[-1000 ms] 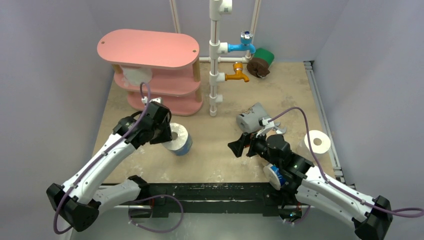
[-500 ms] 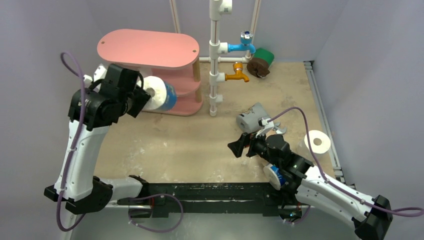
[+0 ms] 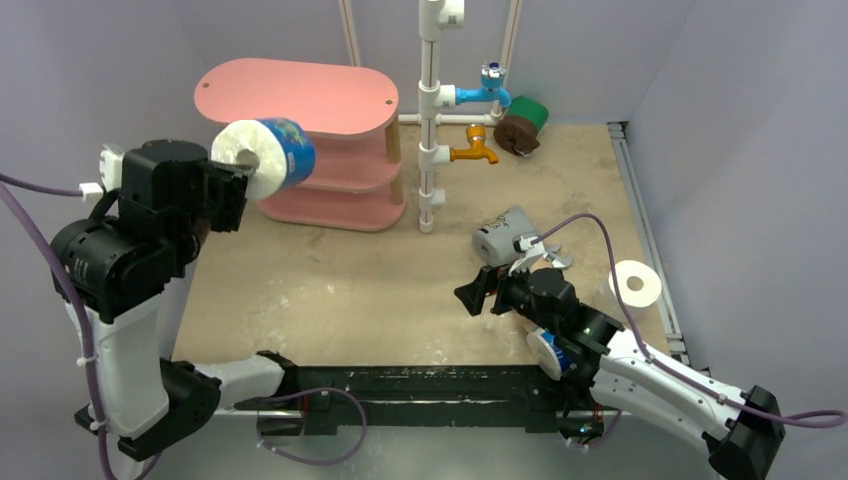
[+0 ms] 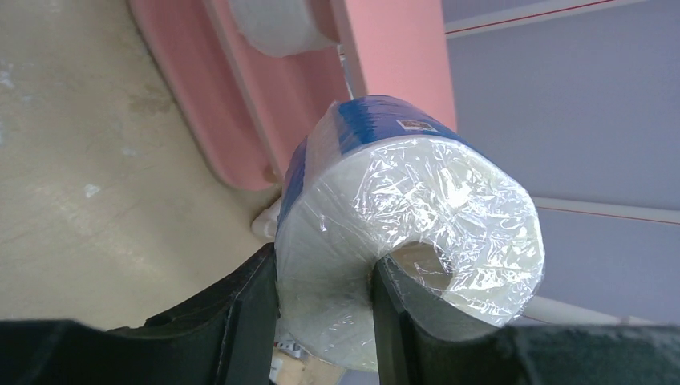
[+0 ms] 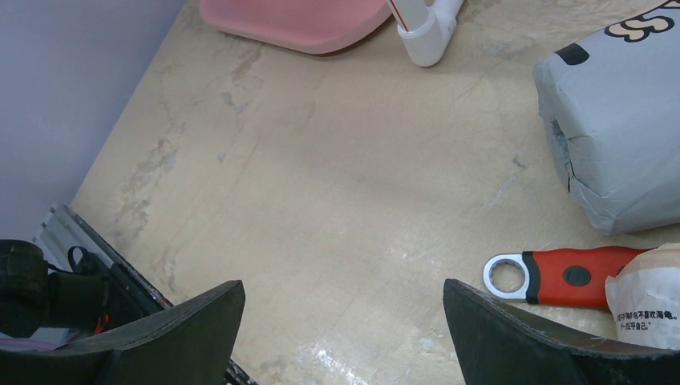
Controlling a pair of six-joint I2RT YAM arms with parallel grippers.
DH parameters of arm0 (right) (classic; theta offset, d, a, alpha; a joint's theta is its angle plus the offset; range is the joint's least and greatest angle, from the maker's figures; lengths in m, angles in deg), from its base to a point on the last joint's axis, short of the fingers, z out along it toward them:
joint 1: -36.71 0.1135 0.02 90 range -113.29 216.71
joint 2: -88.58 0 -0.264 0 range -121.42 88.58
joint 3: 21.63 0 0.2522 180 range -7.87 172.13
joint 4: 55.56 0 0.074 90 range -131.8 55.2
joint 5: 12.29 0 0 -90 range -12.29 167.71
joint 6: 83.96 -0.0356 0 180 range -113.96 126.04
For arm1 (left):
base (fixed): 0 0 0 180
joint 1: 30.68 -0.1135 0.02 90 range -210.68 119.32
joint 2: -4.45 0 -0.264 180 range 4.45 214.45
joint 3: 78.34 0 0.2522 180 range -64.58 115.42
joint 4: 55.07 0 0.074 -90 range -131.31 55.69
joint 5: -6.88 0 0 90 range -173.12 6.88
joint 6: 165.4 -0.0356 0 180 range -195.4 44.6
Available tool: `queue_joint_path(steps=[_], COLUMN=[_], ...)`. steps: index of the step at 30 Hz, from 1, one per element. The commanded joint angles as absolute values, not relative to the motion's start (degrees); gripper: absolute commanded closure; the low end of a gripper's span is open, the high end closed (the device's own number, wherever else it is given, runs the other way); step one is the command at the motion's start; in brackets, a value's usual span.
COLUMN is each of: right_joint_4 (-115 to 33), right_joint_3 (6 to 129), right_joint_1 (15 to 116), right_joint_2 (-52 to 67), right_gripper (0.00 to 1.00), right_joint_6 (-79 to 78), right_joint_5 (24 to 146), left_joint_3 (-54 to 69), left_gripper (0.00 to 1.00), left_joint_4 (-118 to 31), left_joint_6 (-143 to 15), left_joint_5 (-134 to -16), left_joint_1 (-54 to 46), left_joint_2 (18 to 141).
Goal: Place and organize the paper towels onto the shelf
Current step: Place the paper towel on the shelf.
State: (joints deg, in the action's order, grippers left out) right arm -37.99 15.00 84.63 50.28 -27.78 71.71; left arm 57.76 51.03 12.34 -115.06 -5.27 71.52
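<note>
My left gripper (image 3: 238, 172) is shut on a blue-printed, plastic-wrapped paper towel roll (image 3: 268, 151), held in the air in front of the left end of the pink shelf (image 3: 300, 95). In the left wrist view one finger (image 4: 398, 309) sits in the roll's core and the other presses its outer wall, so the gripper (image 4: 325, 301) pinches the roll (image 4: 401, 208). A white roll (image 4: 277, 24) lies on a shelf tier (image 4: 393, 56). My right gripper (image 3: 478, 294) hangs open and empty (image 5: 345, 313) over the table near a grey-wrapped roll (image 3: 505, 236) (image 5: 617, 136).
A bare white roll (image 3: 635, 283) stands at the right edge. Green (image 3: 532, 111) and brown (image 3: 516, 134) rolls lie at the back. The white pipe frame (image 3: 430, 150) stands right of the shelf. A red-handled wrench (image 5: 569, 277) lies beside a printed roll (image 5: 645, 301).
The left arm has lifted the blue roll off the table and carried it up and left to the height of the shelf's top board. The right arm has stayed put.
</note>
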Motion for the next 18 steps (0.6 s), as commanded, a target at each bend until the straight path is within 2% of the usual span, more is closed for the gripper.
queue_joint_path(steps=[1, 8, 18], right_joint_4=[-40.2, -39.6, -39.9], right_joint_3=[15.1, 15.0, 14.9], right_joint_1=[84.4, 84.4, 84.4], right_joint_2=[49.6, 50.2, 49.7], right_gripper=[0.03, 0.03, 0.03], right_joint_6=[-27.1, -27.3, -27.3], right_joint_5=[72.2, 71.7, 71.6], left_joint_3=[68.4, 69.0, 72.7], left_gripper=[0.98, 1.00, 1.00], left_joint_4=[53.9, 47.1, 44.1], left_joint_6=[11.4, 10.9, 10.8], left_joint_5=[-118.0, -112.0, -111.8], left_joint_1=[-6.5, -10.5, -11.6], left_joint_2=[80.8, 84.5, 89.0])
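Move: The left hand holds the blue paper towel roll up high. The middle of the pink shelf's top board lies about 22 cm ahead, 7 cm to its right and 10 cm lower. The white roll already on the middle board is some 20 cm straight ahead and 19 cm down; the white pipe stands about 18 cm ahead and 28 cm right. From the right hand, the top board is 24 cm ahead, 33 cm left and 19 cm up. Still gripping the roll, the left hand reaches forward about 8 cm towards the shelf, rising briefly then sinking. ##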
